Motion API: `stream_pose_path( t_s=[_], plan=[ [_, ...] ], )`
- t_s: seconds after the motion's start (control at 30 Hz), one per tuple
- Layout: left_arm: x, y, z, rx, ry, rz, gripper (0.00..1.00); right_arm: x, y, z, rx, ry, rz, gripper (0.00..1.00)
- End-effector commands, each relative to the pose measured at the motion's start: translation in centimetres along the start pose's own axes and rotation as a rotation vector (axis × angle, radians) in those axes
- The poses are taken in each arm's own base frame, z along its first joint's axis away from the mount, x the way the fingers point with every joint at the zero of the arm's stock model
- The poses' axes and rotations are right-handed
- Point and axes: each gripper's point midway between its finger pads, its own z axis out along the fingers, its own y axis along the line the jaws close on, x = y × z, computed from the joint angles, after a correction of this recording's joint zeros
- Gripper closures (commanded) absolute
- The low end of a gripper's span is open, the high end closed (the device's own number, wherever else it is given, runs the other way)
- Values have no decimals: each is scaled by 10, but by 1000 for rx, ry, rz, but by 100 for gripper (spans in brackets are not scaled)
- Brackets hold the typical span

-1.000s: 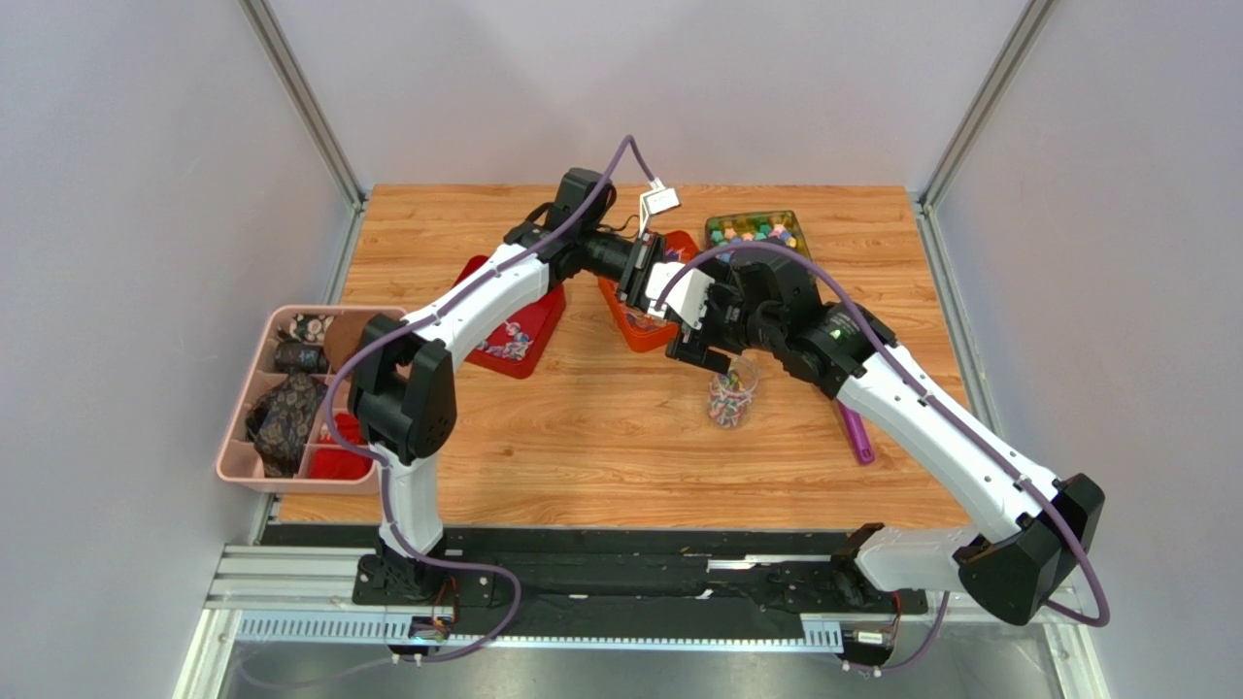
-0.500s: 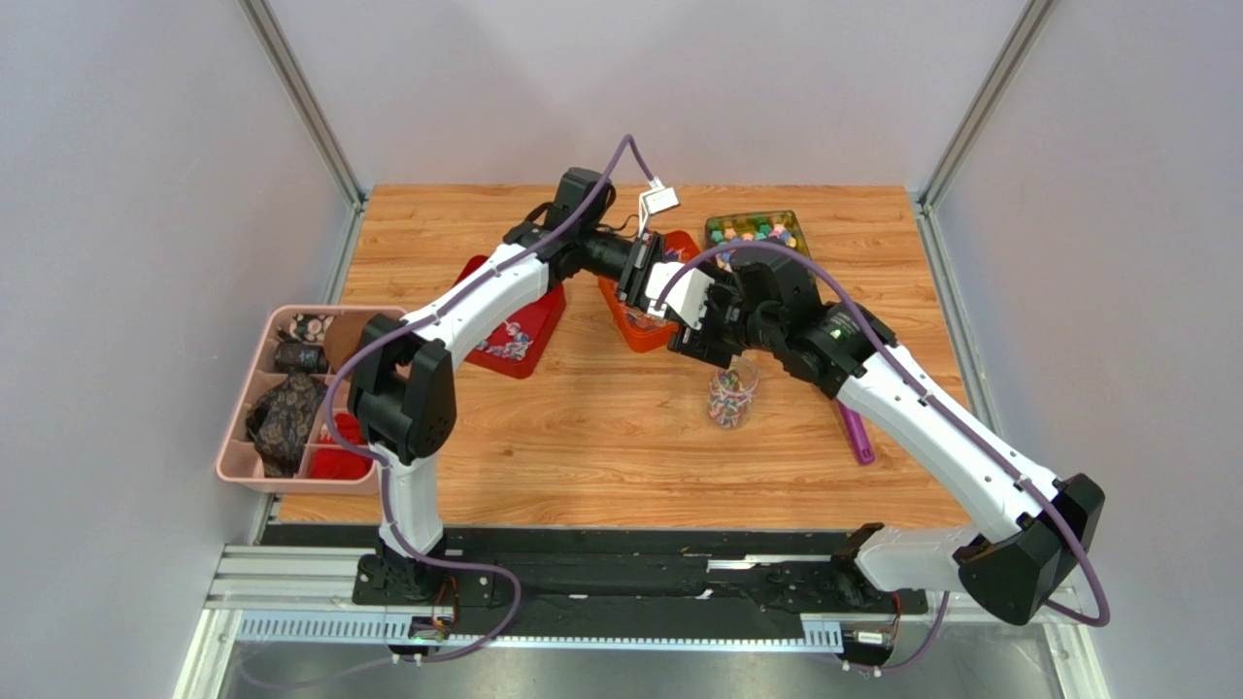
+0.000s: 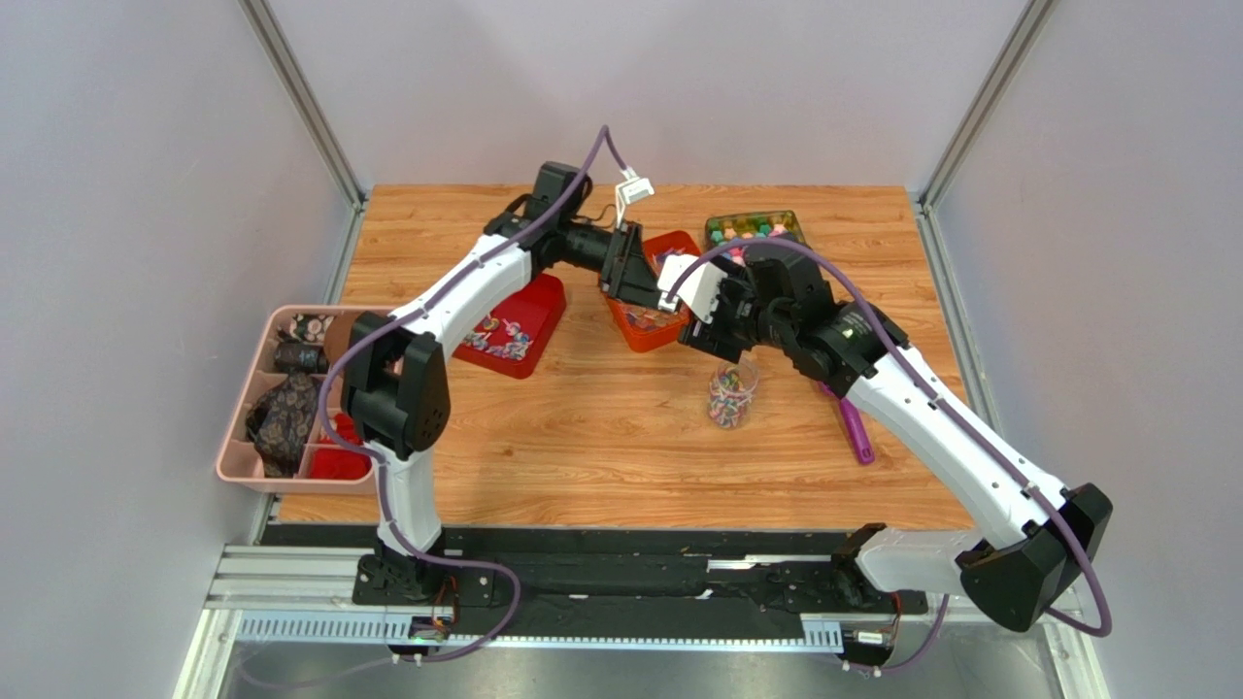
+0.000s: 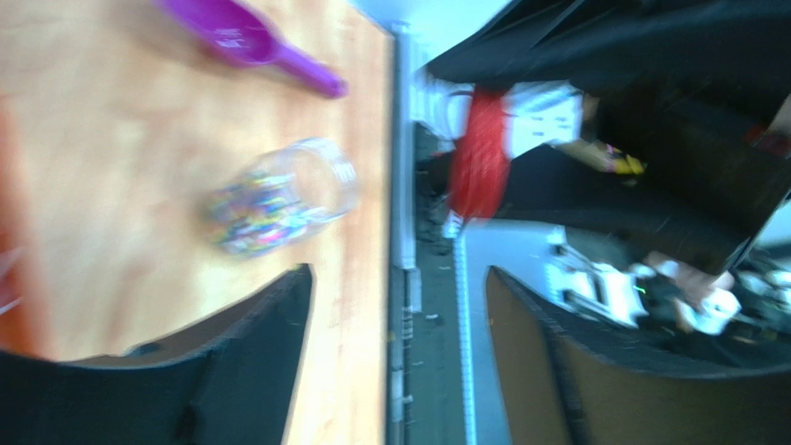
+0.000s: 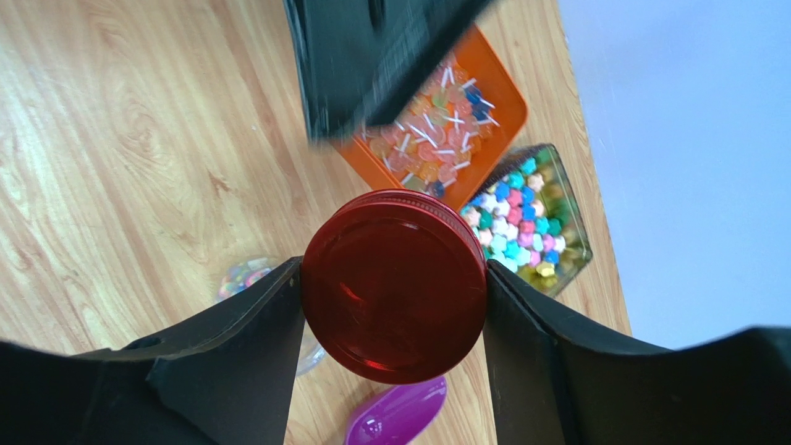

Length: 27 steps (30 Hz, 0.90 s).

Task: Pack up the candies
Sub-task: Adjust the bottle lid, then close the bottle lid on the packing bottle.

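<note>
My right gripper [image 5: 392,264] is shut on a round red lid [image 5: 395,297], gripped by its rim between both fingers above the table. Below and to its left stands a clear jar [image 5: 243,276] part-filled with mixed-colour candies [image 3: 731,399]; the gripper's left finger hides most of it in the right wrist view. My left gripper [image 4: 399,271] is open with nothing between its fingers, and it hovers over the orange tray [image 3: 636,322] beside the right gripper [image 3: 701,315]. The left wrist view is blurred and shows the jar [image 4: 283,195] lying off to one side.
The orange tray [image 5: 483,139] holds wrapped sweets. A clear box [image 5: 557,250] of star-shaped sweets sits behind it. A red tray [image 3: 543,309] with a few sweets lies at the left. A purple scoop [image 3: 855,433] rests right of the jar. A pink organiser [image 3: 234,437] hangs off the left edge.
The left gripper has opened and drawn back to the left, away from the lid. The right gripper has shut on the lid and holds it alone, slightly further back.
</note>
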Motion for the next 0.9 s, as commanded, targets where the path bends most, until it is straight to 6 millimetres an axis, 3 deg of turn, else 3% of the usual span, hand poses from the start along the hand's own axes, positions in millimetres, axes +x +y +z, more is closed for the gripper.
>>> stream_pose_path(
  t_s=[0.0, 0.1, 0.13, 0.23, 0.3, 0.33, 0.4, 0.6, 0.87],
  plan=[
    [-12, 37, -39, -186, -39, 141, 19, 4, -20, -19, 64, -30, 38, 53],
    [1, 59, -40, -310, -16, 210, 10, 13, -34, -28, 79, -46, 106, 53],
    [8, 65, -38, -340, -17, 236, 1, 15, -37, -30, 81, -52, 130, 52],
    [22, 79, -26, -442, -24, 323, 1, 27, -50, -36, 95, -48, 196, 52],
    [26, 74, -14, -484, -47, 398, 1, 34, -53, -40, 100, -43, 237, 51],
    [34, 80, -9, -499, -63, 433, 1, 36, -55, -40, 105, -38, 248, 51],
    [40, 71, 8, -483, -68, 495, 1, 40, -53, -41, 98, -24, 265, 51],
    [68, 73, 45, -465, -133, 573, 1, 53, -40, -41, 74, -4, 292, 50],
    [96, 94, 80, -478, -166, 509, 1, 55, -35, -48, 94, -43, 282, 50]
  ],
)
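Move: The candy jar stands open, about 10 cm to the right of my left hand, 3 cm back and some 21 cm below. The red lid, still in my right hand's fingers, is about 6 cm to my left hand's right, 3 cm back, at nearly the same height. The orange candy tray lies about 16 cm ahead of my left hand, 2 cm right and 24 cm down. From my right hand the jar is some 5 cm right, 2 cm back and 21 cm below. My left hand, already clear of the lid, swings about 5 cm forward and 4 cm left, then sinks and sweeps back, ending some 16 cm lower beside the jar's left side. It rolls about 35 degrees, fingers opening fully and dipping slightly towards the jar, untouched. My right hand keeps its hold on the lid and carries it about 8 cm right, turning a little clockwise. ##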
